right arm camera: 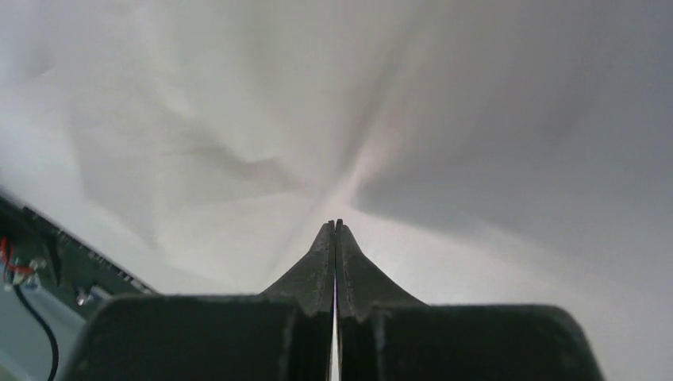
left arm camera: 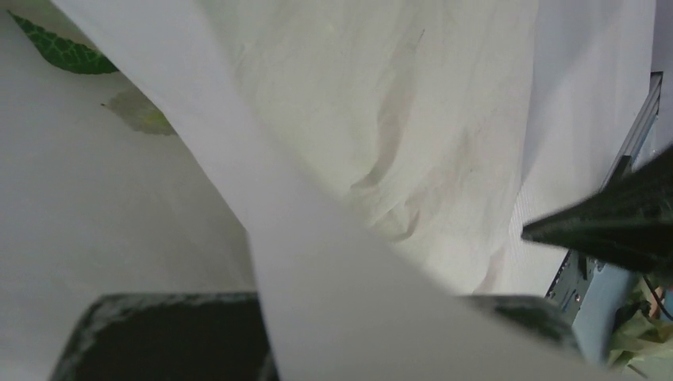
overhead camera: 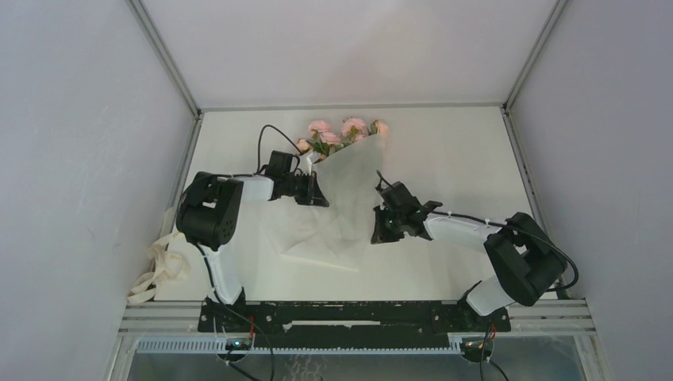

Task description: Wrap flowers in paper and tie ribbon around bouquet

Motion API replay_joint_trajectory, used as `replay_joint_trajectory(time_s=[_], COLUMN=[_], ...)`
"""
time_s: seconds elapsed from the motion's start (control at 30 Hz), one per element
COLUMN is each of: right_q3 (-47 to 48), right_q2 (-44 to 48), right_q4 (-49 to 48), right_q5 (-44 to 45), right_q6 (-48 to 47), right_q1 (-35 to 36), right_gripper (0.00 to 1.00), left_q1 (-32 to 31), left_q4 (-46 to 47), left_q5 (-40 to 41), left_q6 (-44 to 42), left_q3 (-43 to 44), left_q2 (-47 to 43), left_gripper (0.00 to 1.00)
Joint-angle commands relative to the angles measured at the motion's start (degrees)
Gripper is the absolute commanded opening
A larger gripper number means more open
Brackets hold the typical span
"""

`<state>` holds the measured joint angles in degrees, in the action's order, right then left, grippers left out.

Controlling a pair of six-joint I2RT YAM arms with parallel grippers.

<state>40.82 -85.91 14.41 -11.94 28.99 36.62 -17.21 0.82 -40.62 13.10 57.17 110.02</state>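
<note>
The flowers [overhead camera: 337, 133], pink roses with green leaves, lie at the table's far middle, heads poking out of the paper [overhead camera: 345, 202]. That translucent white sheet is folded over the stems into a rough cone, its lower part spread on the table. My left gripper [overhead camera: 321, 190] is shut on the paper's left edge; in the left wrist view the paper [left arm camera: 333, 278] runs between its dark fingers [left arm camera: 167, 333]. My right gripper [overhead camera: 378, 226] is at the paper's right edge, tips [right arm camera: 335, 226] shut together against the creased paper [right arm camera: 238, 143]. The ribbon [overhead camera: 163, 266] lies looped at the table's left edge.
A green leaf [left arm camera: 67, 51] shows beside the paper in the left wrist view, and a dark pointed shape [left arm camera: 619, 218] enters from the right. Grey walls stand close on both sides. The metal rail [overhead camera: 357, 317] with the arm bases runs along the near edge.
</note>
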Motion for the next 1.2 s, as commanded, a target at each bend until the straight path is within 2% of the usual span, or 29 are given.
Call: replay_joint_trajectory(time_s=[0.0,0.2,0.33,0.43,0.57,0.7,0.83,0.97,1.17], right_q3=[5.5,9.0,11.1,11.7,11.8,12.4,12.7,12.8,13.1], right_q2=[1.6,-9.3,-14.8,-15.6,-16.2,-16.6,-17.3,-16.8,-17.2], right_q4=[-2.8,-9.3,-7.1,-5.4,-4.2,-3.7,-3.6,-3.6,-3.6], right_q5=[-1.5,-6.6,-8.2,-8.1,-7.8,-7.4,-7.5,-7.0,-7.3], right_q6=[-3.3,-1.0,-1.4,-2.0,-1.6,-1.8,-1.8,-2.1,-2.5], right_q1=[7.3,12.7,15.2,15.1,13.9,14.2,14.5,14.6,14.6], right_gripper=[0.00,0.00,0.00,0.00,0.00,0.00,0.00,0.00,0.00], left_q1=[0.3,0.3,0.3,0.6,3.0,8.8,17.5,24.4,26.3], left_q4=[1.1,0.9,-0.1,-3.6,-10.2,-17.9,-21.7,-21.9,-23.0], left_q5=[0.9,0.9,1.1,2.3,4.5,7.1,15.0,18.0,19.2], left_q6=[-0.6,-0.5,-1.6,-3.2,-5.7,-8.1,-4.4,-0.2,3.5], left_q3=[-1.0,-0.9,-0.2,1.6,4.7,6.4,3.6,-3.9,-10.2], left_q2=[0.3,0.5,0.2,-0.6,-4.8,-12.1,-18.0,-20.6,-18.6], left_gripper=[0.00,0.00,0.05,0.16,0.39,0.58,0.75,0.82,0.87])
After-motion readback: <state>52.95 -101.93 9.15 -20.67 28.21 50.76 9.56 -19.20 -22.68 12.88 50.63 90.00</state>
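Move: The wrapping paper's folded flap is still held by the left hand; its near end lies about 11 cm left of the right fingertips, 4 cm back and 1 cm down, and the paper's near corner 5 cm left, 9 cm back and just as low. From the left hand, the paper's free left edge is some 21 cm straight to the left, 2 cm down, and the flower heads about 22 cm ahead, 4 cm right and 2 cm higher. The flap's near end gets the right hand's closed fingers: they hop about 11 cm left and 4 cm back, rising some 3 cm and coming down on the paper, then stay there. The left hand then opens wide, lets go of the flap and swings some 21 cm left, arching up and sinking again towards the paper's left edge, its wrist turning about 35 degrees counter-clockwise. ##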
